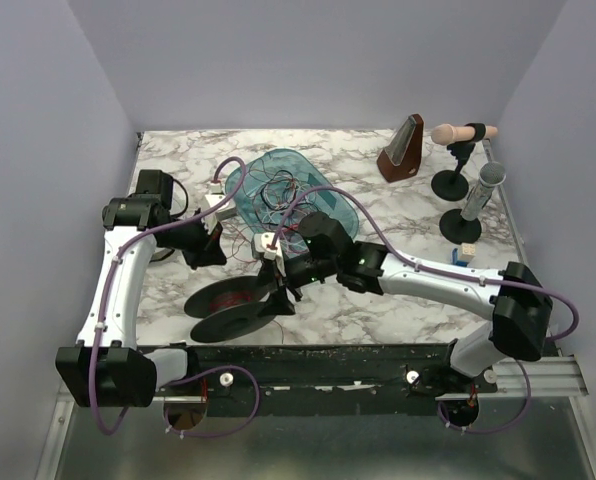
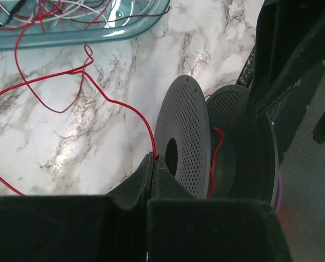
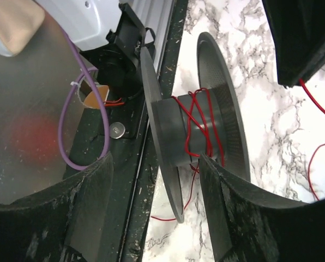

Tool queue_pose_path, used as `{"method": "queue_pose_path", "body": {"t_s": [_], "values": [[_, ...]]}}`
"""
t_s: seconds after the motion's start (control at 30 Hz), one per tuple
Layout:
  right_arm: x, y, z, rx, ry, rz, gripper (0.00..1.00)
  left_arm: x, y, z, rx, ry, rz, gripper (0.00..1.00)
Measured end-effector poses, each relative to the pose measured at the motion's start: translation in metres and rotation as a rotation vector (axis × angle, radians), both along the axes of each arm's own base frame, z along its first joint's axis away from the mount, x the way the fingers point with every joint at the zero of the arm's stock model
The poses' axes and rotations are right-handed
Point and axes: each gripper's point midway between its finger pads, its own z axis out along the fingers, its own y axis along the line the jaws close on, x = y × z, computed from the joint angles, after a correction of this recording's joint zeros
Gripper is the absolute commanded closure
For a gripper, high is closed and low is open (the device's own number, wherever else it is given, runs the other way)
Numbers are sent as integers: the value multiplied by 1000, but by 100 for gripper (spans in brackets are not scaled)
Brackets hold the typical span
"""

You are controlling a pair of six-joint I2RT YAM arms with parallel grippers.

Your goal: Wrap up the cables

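The cables [image 1: 278, 190] are thin red, white and black wires heaped in a teal tray [image 1: 240, 190]; the tray's edge shows in the left wrist view [image 2: 70, 35]. One red cable [image 2: 105, 101] runs from the tray over the marble to my left gripper [image 2: 153, 159], which is shut on it beside a black perforated spool [image 2: 187, 142]. The spool [image 1: 233, 305] lies on its side with several red turns on its hub [image 3: 198, 128]. My right gripper [image 3: 154, 161] is open and straddles the spool's near flange [image 3: 160, 158]. In the top view my left gripper [image 1: 208, 250] and my right gripper [image 1: 278, 290] flank the spool.
A brown metronome [image 1: 403, 150] and two black stands holding a peach-coloured rod and a clear silvery cylinder stand at the back right. A small blue and white block [image 1: 465, 255] lies by my right arm. A black rail [image 1: 328, 365] runs along the table's near edge.
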Motion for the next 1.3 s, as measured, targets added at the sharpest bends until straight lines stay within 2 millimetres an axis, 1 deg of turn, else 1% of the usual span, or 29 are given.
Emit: {"method": "queue_pose_path", "body": {"t_s": [0.07, 0.17, 0.27, 0.37, 0.4, 0.47, 0.53, 0.67, 0.77, 0.83, 0.93, 1.0, 1.1, 1.2, 1.3], "values": [[-5, 3, -3, -1, 0, 23, 35, -3, 0, -3, -4, 26, 13, 100], [-10, 5, -6, -4, -2, 44, 36, -8, -1, -10, -7, 67, 27, 100], [-12, 10, -9, -11, -1, 56, 40, -10, -1, -10, -10, 68, 32, 100], [-11, 17, -17, -19, -7, 66, 59, -8, -2, -2, -20, 44, 25, 100], [-10, 18, -20, -24, -8, 66, 63, -7, -4, 3, -28, 29, 22, 100], [-9, 18, -24, -31, -12, 67, 64, -4, -6, 13, -41, -4, 17, 100], [-8, 18, -24, -28, -19, 69, 68, -5, -7, 19, -52, -29, 10, 100], [-9, 15, -26, -29, -30, 67, 76, -9, -9, 26, -61, -60, 4, 100], [-9, 8, -27, -33, -46, 50, 83, -12, -9, 28, -63, -75, 1, 100], [-8, 0, -26, -37, -63, 28, 85, -17, -12, 30, -63, -84, -11, 100], [-6, -7, -24, -50, -79, 6, 85, -28, -21, 35, -64, -114, -60, 100], [-5, -11, -23, -55, -90, -1, 86, -38, -27, 34, -58, -123, -99, 100], [-3, -17, -23, -55, -113, -5, 87, -47, -35, 29, -49, -105, -153, 100], [-1, -20, -25, -60, -119, -10, 87, -51, -44, 22, -35, -67, -207, 100], [3, -24, -26, -62, -124, -19, 87, -58, -49, 10, 2, -42, -256, 100]]}}
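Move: My left fingers, shut on the red cable, are just beyond the dark spool's forward flange; the spool's middle lies about 7 cm back, 3 cm right and 9 cm below them. From that hand the teal bin of cables is roughly 13 cm ahead, 15 cm right and 15 cm down. My right fingers stand open astride the near flange's right edge, the spool's middle about 9 cm left, 3 cm ahead and 5 cm lower; the bin is some 21 cm ahead and 2 cm right of them. With my right hand I ease about 2 cm left and 2.5 cm down, closing to pinch the near flange's edge, then draw back right about 4 cm, tipping the fingers slightly. My left keeps its pinch on the red cable, dips, lifts some 3 cm, then sweeps back and right over the forward flange into the gap above the hub, sinking again and turning about 15 degrees clockwise. ##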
